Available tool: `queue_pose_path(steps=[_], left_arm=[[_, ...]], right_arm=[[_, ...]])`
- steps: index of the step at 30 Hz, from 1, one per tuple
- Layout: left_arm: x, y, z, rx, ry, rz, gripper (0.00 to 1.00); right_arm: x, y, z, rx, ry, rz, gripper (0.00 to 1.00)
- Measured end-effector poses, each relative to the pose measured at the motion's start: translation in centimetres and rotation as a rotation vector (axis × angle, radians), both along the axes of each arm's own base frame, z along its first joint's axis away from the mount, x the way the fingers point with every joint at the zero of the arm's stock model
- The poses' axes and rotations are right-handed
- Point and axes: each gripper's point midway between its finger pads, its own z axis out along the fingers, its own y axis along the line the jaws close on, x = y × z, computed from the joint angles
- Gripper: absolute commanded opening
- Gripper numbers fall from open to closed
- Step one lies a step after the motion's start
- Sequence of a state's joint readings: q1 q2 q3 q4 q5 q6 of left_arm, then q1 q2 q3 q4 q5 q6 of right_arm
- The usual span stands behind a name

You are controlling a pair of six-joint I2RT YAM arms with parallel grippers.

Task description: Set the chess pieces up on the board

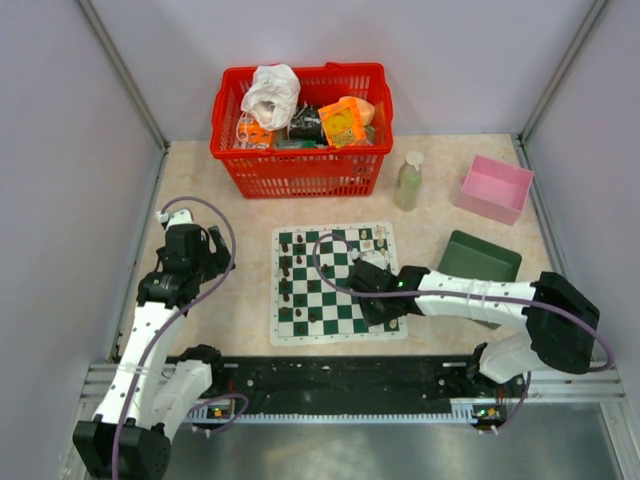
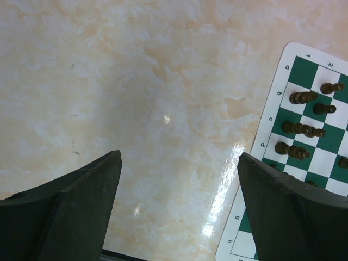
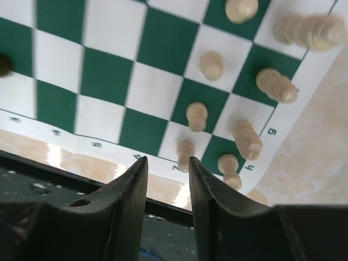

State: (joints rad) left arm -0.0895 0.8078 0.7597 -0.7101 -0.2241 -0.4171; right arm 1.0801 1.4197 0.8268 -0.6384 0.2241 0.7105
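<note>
The board lies flat in the middle of the table. Dark brown chess pieces stand along its left side and show in the left wrist view. Cream chess pieces stand near its right edge. My right gripper hovers over the board's near right corner. Its fingers are slightly apart and hold nothing. A cream pawn stands on the board just past the fingertips. My left gripper is wide open over bare table, left of the board.
A red basket full of items stands at the back. A pale bottle and a pink box are at the back right. A dark green box sits right of the board. A black rail runs along the near edge.
</note>
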Motion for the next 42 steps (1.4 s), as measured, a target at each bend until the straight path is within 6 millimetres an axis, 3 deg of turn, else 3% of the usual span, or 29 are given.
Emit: queue_pose_path(steps=[7,13,16,25,35,42], left_arm=[[0.0,0.0,0.0,0.001,0.000,0.000,0.93],[0.0,0.0,0.0,0.000,0.000,0.000,0.93],[0.0,0.0,0.0,0.001,0.000,0.000,0.93],[0.0,0.0,0.0,0.001,0.000,0.001,0.93],[0.0,0.0,0.0,0.000,0.000,0.001,0.93],[0.0,0.0,0.0,0.000,0.000,0.001,0.93]], right_arm=[[3.0,4.1,5.8,0.116,-0.119,0.044,0.41],[7.1,8.3,8.2,0.122,-0.211,0.076,0.41],[9.4,9.9,7.9,0.125,-0.221,0.070,0.41],[16.8,11.5,6.7,0.175,-0.201,-0.014,0.41],[18.6,11.9,3.3,0.134,-0.149,0.007,0.40],[19.6,12.7,2.8,0.122,-0.157,0.025,0.40]])
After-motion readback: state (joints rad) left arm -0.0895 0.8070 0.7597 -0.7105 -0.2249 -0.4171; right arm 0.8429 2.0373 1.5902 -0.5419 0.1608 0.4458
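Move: The dark pawn that the open right hand seems to head for stands alone near the far edge of the board, about 21 cm ahead of this hand, 11 cm to its left and 2 cm lower. Another lone dark pawn stands some 7 cm nearer in the same column, and a lined-up dark pawn 7 cm to the left of the first. The white pawn already set down is right under the hand, about 1 cm to its right. From the idle left hand the target lies roughly 11 cm ahead, 31 cm right and 13 cm below. Up and to the left first, off the white pawn just placed, the right hand then sweeps forward across the board, about 20 cm forward and 13 cm left in all. After climbing some 8 cm it sinks by about 5 cm over the far dark pawns, fingers still partly open and tipped about 10 degrees more forward, touching nothing at the end. ##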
